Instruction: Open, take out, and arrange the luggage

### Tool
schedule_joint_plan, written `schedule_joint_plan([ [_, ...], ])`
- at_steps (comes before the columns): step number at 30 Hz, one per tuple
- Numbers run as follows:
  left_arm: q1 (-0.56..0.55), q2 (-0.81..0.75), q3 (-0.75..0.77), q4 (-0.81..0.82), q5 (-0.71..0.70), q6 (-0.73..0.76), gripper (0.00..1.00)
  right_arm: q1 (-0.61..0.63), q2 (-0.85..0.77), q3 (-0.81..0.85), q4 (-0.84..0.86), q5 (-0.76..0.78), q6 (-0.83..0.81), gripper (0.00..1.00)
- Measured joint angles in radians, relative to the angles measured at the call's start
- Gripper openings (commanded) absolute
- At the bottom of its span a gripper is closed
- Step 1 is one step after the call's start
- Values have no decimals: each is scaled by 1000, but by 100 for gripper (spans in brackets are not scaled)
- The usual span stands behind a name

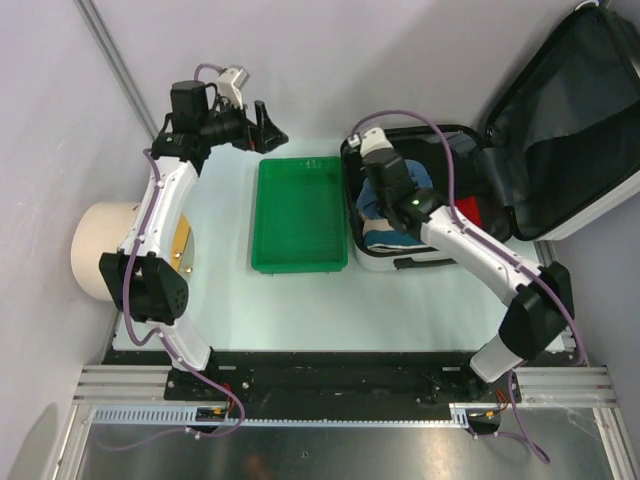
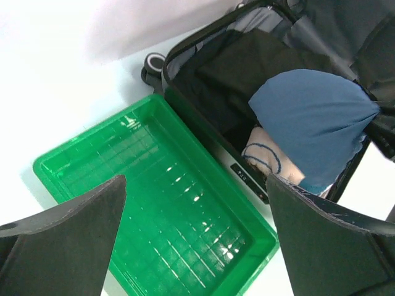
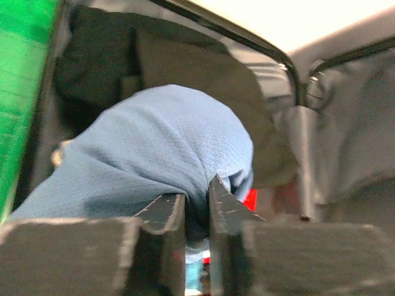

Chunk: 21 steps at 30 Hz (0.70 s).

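Observation:
The luggage (image 1: 400, 262) lies open at the right of the table, its lid (image 1: 570, 120) leaning back to the right and showing dark lining. Inside are a blue garment (image 2: 308, 117), dark clothing (image 2: 247, 61) and a white item with blue lines (image 2: 265, 157). My right gripper (image 3: 197, 200) is up above the open shell (image 3: 345, 142), shut on a fold of the blue garment (image 3: 154, 148), which bulges up over its fingers. My left gripper (image 2: 196, 185) hangs open and holds nothing above the far end of the green tray (image 2: 92, 131), left of the luggage (image 2: 185, 105).
The green tray (image 1: 300, 262) lies beside the luggage's left wall. A cream cylinder (image 1: 100, 250) stands at the table's left edge next to the left arm. Something red (image 3: 249, 198) shows under the blue garment. Grey walls close in on the left and back.

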Motion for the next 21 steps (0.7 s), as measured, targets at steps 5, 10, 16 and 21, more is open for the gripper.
schedule_joint_plan([
  [5,0,-10,-53,-6,-8,-6,100,28,101,118,-127,-205,100,92],
  [10,0,-52,-90,-7,17,-6,100,-95,133,365,-354,-682,5,100],
  [16,0,-84,-99,-3,124,-1,100,-342,64,470,-534,-1085,-410,100],
  [21,0,-84,-133,0,198,0,100,-386,77,470,-705,-1257,-819,100],
])
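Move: The right hand holds the blue garment above the suitcase; the drop spot, by the case's left rim, is about 5 cm left, 6 cm back and 18 cm below. The green tray's middle is some 23 cm left and 9 cm back, the red garment 14 cm right and 10 cm back, both over 20 cm below. From the left hand, the drop spot lies about 24 cm right, 13 cm back and 25 cm below. Right hand swings 8 cm left, opens, releases the blue garment, then rises rightwards; left draws back 5 cm. ##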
